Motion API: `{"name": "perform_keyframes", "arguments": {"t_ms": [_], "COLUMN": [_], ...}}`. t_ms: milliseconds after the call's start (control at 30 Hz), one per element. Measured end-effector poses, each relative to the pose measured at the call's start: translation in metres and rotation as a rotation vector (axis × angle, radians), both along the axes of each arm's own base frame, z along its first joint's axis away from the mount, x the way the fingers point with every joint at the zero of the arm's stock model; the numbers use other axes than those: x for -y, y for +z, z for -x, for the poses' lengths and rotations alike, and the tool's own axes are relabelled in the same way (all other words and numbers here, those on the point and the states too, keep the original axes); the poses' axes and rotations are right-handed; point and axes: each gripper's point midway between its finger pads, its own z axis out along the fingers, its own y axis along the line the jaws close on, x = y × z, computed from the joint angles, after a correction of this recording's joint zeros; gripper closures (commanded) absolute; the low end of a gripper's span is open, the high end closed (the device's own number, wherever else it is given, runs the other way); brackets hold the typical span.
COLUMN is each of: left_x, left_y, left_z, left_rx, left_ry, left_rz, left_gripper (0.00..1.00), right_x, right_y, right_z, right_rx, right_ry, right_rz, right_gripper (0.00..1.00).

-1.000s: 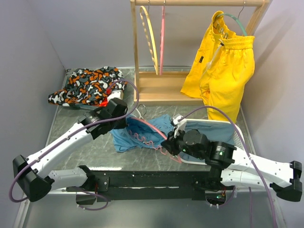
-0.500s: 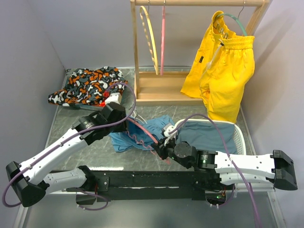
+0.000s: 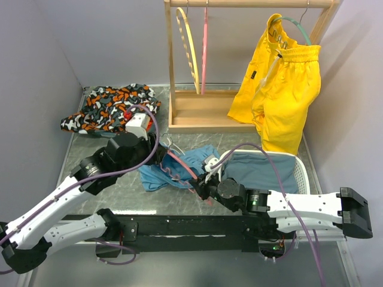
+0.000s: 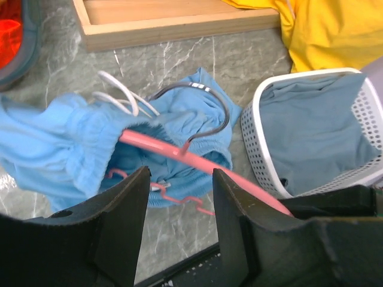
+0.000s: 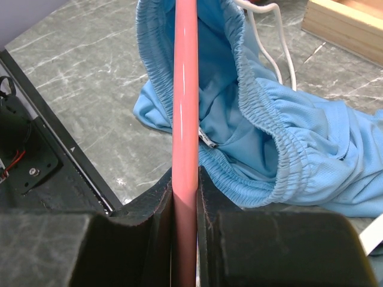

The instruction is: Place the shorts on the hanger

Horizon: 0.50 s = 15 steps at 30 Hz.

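Note:
The light blue shorts (image 3: 179,169) lie crumpled on the table in front of the rack, waistband open and white drawstring (image 4: 121,95) loose. The pink hanger (image 3: 184,167) runs slantwise through the waistband, and its metal hook (image 4: 206,98) sticks up free above the fabric. My right gripper (image 3: 202,189) is shut on the hanger's pink bar (image 5: 185,89) at its near end, just off the shorts (image 5: 287,125). My left gripper (image 4: 181,197) hangs open above the shorts (image 4: 66,149) with nothing between its fingers. It is left of them in the top view.
A white basket (image 3: 304,170) with grey-blue cloth stands right of the shorts. Behind is the wooden rack (image 3: 203,113) with a yellow hanger (image 3: 190,51), a second pink one (image 3: 204,51) and yellow shorts (image 3: 281,84). A patterned garment (image 3: 111,107) lies back left.
My left gripper has opened and risen. My right gripper has slid left with the hanger, pushing it further into the shorts.

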Motion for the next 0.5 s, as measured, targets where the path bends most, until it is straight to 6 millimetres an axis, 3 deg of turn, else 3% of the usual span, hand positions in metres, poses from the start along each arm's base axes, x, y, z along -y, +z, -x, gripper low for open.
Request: {"name": "perform_keyframes", "arguments": {"t_ms": [133, 300, 500], "left_x": [0.010, 0.018, 0.023], "left_y": [-0.011, -0.040, -0.040], "left_z": [-0.011, -0.024, -0.029], "left_rx": [-0.002, -0.042, -0.018], "left_ry": [-0.005, 0.007, 0.003], "left_rz": [-0.051, -0.154, -0.163], "left_gripper": [0.47, 0.47, 0.52], "right_x": [-0.001, -0.002, -0.004], "right_y": [-0.002, -0.005, -0.005], "right_z": [0.000, 0.000, 0.000], "right_rx": [-0.002, -0.004, -0.003], "right_ry": [0.002, 0.006, 0.006], "right_rz": [0.005, 0.014, 0.021], "right_gripper": [1.00, 1.00, 1.00]}}
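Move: The pink hanger's hook, where it rises from the bar, lies about 4 cm ahead of the left hand, 3 cm to its right and 6 cm below. The light blue shorts' middle is roughly 2 cm ahead, 5 cm right and 22 cm down; their white drawstring is some 12 cm straight ahead and 17 cm down. From the right hand, which already holds one hanger end, the hook's foot is about 11 cm ahead, 11 cm left and 3 cm above. Bring the left gripper down about 4 cm onto the hanger's middle while easing it some 3 cm forward and 2 cm to the right, rolling it about 10 degrees so its left side rises. Keep its fingers half open, one on each side of the foot of the hook, without closing. Hold the right hand in place, still pinching the hanger's end. ##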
